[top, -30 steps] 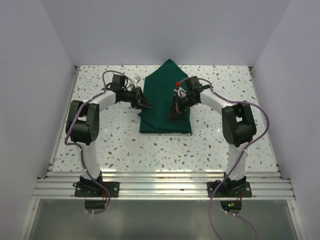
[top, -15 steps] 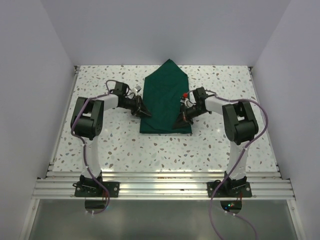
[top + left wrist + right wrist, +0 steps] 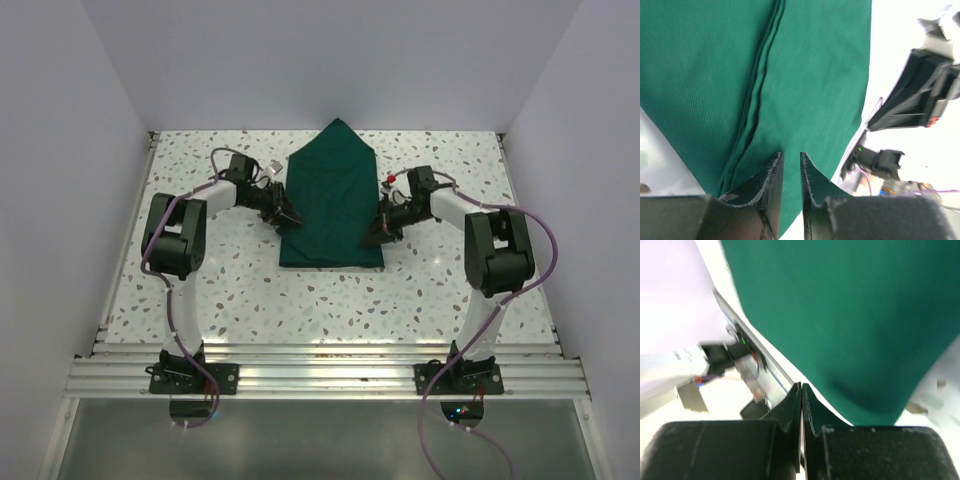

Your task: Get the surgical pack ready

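The surgical pack lies mid-table as a dark green folded bundle, pointed at its far end. In the left wrist view the pack shows a long fold seam. My left gripper rests at its left edge. Those jaws stand a narrow gap apart with nothing between them. My right gripper sits at the pack's near right edge, just off the cloth. It is shut, tips pressed together on nothing, with the pack ahead of it.
White walls close in the speckled table on the left, right and far sides. An aluminium rail with both arm bases runs along the near edge. The right arm shows beyond the pack in the left wrist view.
My right gripper has drawn back from over the cloth to its right edge and closed. The left gripper shifted slightly along the left edge and its jaws parted a little.
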Robot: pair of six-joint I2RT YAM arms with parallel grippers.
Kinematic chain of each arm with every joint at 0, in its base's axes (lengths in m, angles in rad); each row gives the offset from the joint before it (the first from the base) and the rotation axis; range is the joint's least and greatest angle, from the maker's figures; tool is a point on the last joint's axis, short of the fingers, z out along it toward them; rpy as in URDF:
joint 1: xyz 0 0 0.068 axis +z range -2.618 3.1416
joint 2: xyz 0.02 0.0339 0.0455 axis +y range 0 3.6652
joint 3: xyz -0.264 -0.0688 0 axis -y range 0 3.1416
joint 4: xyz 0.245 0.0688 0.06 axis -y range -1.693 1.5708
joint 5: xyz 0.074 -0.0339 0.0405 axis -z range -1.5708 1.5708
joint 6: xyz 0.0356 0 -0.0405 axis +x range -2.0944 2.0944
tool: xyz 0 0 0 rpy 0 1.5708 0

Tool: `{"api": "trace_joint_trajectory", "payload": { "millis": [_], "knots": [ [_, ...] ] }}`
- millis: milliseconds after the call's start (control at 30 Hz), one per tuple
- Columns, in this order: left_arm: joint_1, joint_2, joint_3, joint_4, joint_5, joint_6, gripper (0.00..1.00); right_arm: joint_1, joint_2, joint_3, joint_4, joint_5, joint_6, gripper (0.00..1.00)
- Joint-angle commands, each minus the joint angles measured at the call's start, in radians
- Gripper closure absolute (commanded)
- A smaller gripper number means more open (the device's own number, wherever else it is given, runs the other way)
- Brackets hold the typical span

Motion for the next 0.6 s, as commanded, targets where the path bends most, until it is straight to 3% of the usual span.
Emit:
{"api": "trace_joint_trajectory", "payload": {
  "millis": [0,100,267,567],
  "knots": [
    [0.008,-0.05,0.078,0.081,-0.042,0.002,0.76,0.0,-0.036,0.136,0.227,0.027,0.146,1.0],
    [0.007,-0.019,0.116,0.208,-0.031,-0.077,0.76,0.0,0.061,0.254,0.322,0.05,0.254,1.0],
    [0.01,0.091,0.17,0.424,-0.019,-0.191,0.79,0.0,0.26,0.495,0.29,0.064,0.279,1.0],
    [0.034,0.237,0.285,0.46,-0.079,-0.273,0.8,0.002,0.411,0.555,0.468,0.04,0.401,1.0]
  ]
}}
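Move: The green drape, folded into a long pack, has its middle about 8 cm ahead of the left hand, 8 cm to its right and 2 cm lower; its far pointed tip lies some 37 cm ahead and 10 cm right of that hand. From the right hand the pack's middle is about 15 cm ahead, 9 cm left and 3 cm below, and its straight near edge runs roughly 8 cm back, with the edge's middle 9 cm left. Over the green drape both hands travel forward in a low arc towards its far tip, the right about 18 cm and the left about 11 cm, ending nearly level with each other. Each rises several centimetres, then sinks back to about its starting height, drawing slightly inward as the fingertips swing forward some 10 degrees. The right fingers stay shut and the left barely parted; contact can't be made out. ##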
